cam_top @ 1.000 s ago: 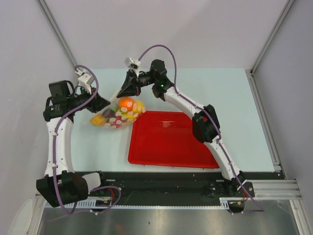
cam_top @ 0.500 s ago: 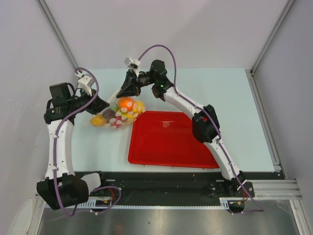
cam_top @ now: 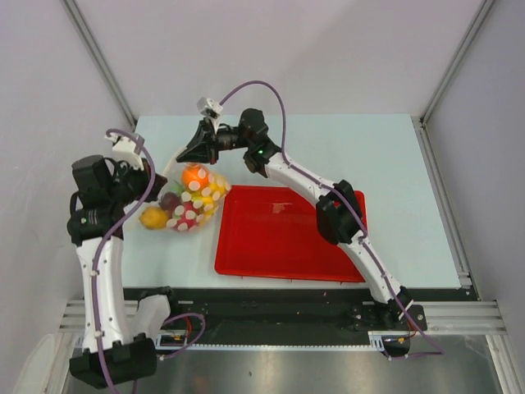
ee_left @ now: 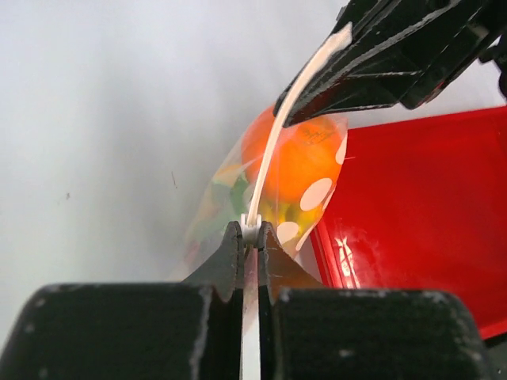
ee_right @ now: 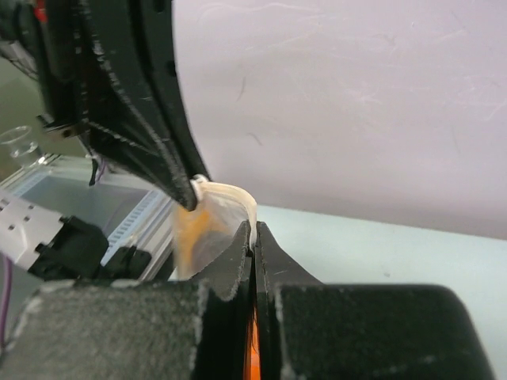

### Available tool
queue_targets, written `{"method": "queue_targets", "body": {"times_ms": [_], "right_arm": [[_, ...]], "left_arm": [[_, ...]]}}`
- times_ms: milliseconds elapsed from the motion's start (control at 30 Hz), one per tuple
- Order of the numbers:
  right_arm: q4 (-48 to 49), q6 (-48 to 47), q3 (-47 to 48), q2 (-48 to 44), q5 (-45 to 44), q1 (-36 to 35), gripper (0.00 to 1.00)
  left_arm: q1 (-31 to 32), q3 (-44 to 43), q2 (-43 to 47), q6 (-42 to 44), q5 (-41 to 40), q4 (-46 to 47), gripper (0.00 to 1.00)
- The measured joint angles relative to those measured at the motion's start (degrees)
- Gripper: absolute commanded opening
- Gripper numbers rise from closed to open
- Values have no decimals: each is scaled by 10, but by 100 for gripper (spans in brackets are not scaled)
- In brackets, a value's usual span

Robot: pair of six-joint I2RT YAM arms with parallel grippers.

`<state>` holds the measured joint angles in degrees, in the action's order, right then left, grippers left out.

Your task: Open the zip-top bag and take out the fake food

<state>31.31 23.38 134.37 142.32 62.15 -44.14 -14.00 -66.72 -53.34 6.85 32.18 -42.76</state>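
The zip-top bag point(cam_top: 187, 202), clear with white dots, hangs between my two grippers just left of the red tray. The fake food is inside it: an orange point(cam_top: 194, 175), a yellow fruit point(cam_top: 153, 217) and a dark round fruit point(cam_top: 171, 200). My left gripper point(cam_top: 156, 176) is shut on the white zip strip point(ee_left: 269, 150) at the bag's top, pinching its end point(ee_left: 250, 232). My right gripper point(cam_top: 184, 156) is shut on the other end of the same top edge point(ee_right: 253, 226). The left wrist view shows the orange point(ee_left: 297, 158) close behind the strip.
The red tray point(cam_top: 287, 238) lies right of the bag, and its rim point(ee_left: 412, 206) shows in the left wrist view. The right arm point(cam_top: 328, 205) reaches across above the tray. The enclosure's left wall stands close beside the left arm.
My left gripper has shut on the bag's zip strip. Both grippers and the bag have shifted left, and the left arm has drawn back towards the near left.
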Motion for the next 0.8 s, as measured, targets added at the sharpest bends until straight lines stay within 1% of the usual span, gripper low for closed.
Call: {"method": "queue_targets", "body": {"times_ms": [67, 267, 467, 633, 800], "right_arm": [[17, 0, 4, 7, -14, -8, 0], [74, 13, 40, 60, -13, -13, 0], [97, 13, 40, 105, -20, -7, 0], [100, 10, 40, 124, -33, 1, 0], [105, 1, 40, 137, -59, 4, 0]], "left_arm": [[0, 12, 31, -25, -25, -1, 0], [0, 54, 76, -110, -71, -14, 0], [0, 88, 123, -170, -101, -83, 0], [-1, 99, 180, -215, -99, -125, 0], [-1, 105, 215, -235, -87, -182, 0]]}}
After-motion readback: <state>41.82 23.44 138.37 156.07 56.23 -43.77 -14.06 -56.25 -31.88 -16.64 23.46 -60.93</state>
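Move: Both hands already pinch the bag's zip edge. The food in the bag hangs about 4 cm ahead, 5 cm right and 13 cm below the left hand; from the right hand it is roughly 4 cm back, 1 cm right and 13 cm down. The orange sits some 7 cm ahead, 8 cm right and 9 cm below the left hand. The red tray's middle is about 40 cm right, 2 cm ahead and 24 cm below the left hand. Back towards the base, and then also down, the left hand draws its end of the zip edge about 11 cm, turning some 20 degrees counter-clockwise and tipping its fingers down. The right hand mainly sinks, roughly 9 cm, easing forward with its end, so the two pull apart front to back. Both stay shut on the zip edge. ##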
